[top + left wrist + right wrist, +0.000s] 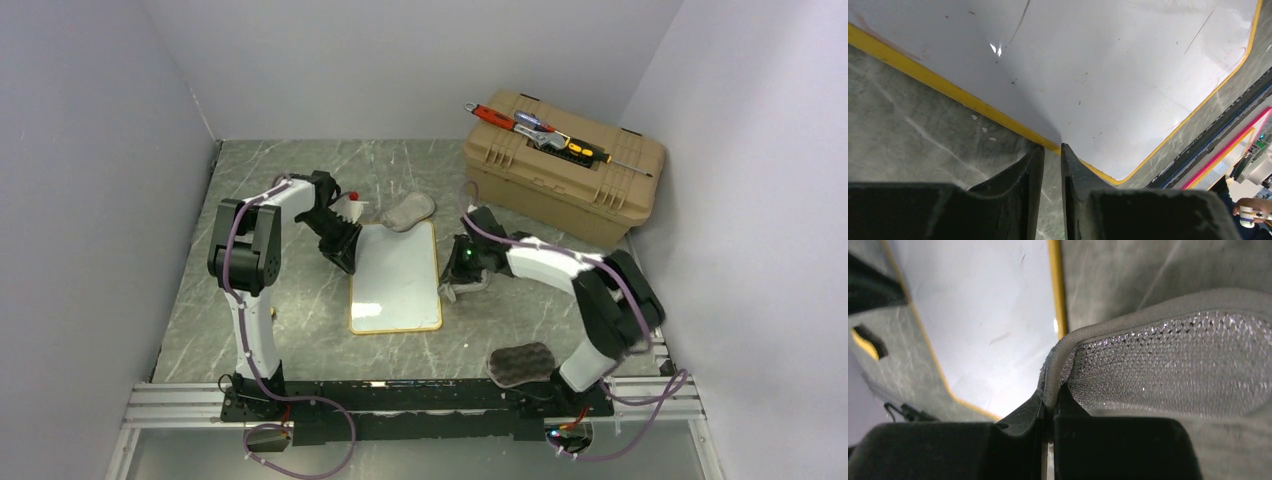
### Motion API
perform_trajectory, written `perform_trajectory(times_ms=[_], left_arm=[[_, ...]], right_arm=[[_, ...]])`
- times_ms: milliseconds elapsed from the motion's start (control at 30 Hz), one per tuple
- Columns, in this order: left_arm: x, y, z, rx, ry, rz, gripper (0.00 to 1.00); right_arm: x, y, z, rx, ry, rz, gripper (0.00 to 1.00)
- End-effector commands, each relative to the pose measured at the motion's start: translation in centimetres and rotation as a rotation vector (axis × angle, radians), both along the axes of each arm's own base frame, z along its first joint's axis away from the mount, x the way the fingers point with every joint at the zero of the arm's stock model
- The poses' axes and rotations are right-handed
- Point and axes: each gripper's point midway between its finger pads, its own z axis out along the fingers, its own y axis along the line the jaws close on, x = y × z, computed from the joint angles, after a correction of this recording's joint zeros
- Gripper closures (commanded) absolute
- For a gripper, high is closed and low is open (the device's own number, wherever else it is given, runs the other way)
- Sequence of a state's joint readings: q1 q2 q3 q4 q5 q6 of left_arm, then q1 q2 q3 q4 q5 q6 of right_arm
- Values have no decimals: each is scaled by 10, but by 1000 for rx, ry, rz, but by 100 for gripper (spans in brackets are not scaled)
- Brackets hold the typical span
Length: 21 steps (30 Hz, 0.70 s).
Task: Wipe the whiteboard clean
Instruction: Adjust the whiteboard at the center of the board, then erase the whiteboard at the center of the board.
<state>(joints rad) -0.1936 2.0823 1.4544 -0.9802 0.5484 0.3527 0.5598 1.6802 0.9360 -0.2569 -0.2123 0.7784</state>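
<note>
The whiteboard (396, 285) lies flat mid-table, white with a yellow frame. In the left wrist view the whiteboard (1108, 75) shows only faint streaks and specks. My left gripper (345, 255) is down at its left edge. Its fingertips (1064, 150) stand a narrow gap apart at the yellow frame, with bare table showing between them (1052, 148). My right gripper (457, 284) sits just off the board's right edge, shut on the rim of a grey mesh pad (1168, 365). The board (983, 325) lies to the left of the right gripper (1050, 401).
A second grey pad (408, 211) lies at the board's far edge. A dark sponge (520, 363) rests by the right arm's base. A tan toolbox (560, 165) with hand tools (540, 132) on its lid stands at the back right. Walls close in on three sides.
</note>
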Motion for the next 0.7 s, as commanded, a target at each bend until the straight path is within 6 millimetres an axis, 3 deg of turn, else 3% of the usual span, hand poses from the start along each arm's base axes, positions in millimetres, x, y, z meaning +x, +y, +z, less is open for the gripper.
perform_trajectory(times_ms=[0,200,367,500,667], left_arm=[[7,-10,-6,-40,-80,-38,75],[-1,-11,-4,-53,-72,-33,77],[-2,-9,-6,-45,-68,-34,80],[-4,-8,-6,-40,-71,-32,83],[-10,-6,-14,-24,-44,-31,96]], right_arm=[[-16,9,46,138,-143,36,100],[-60,36,51,209,-155,198,100],[-89,49,21,205,-93,282,100],[-101,51,-9,176,-40,312,100],[-113,47,-32,139,1,359,100]])
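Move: The right hand, gripping the gray pad just off the whiteboard's right edge, has the board's near right corner about 10 cm back and 3 cm left, and its middle 13 cm left and 2 cm ahead, some 3 cm below. The dark sponge lies 19 cm back and 15 cm right. At the left edge, the left hand has the board's middle 11 cm right and 2 cm back, 1 cm below. Leaving the board's right side, the right hand swings back about 10 cm and left 5 cm in an arc, first up some 4 cm, then down to the near right corner, turning roughly 15 degrees counter-clockwise and keeping its grip on the gray pad. Meanwhile the left hand stays low at the left edge, shifting under 1 cm as its fingers close nearly shut. ##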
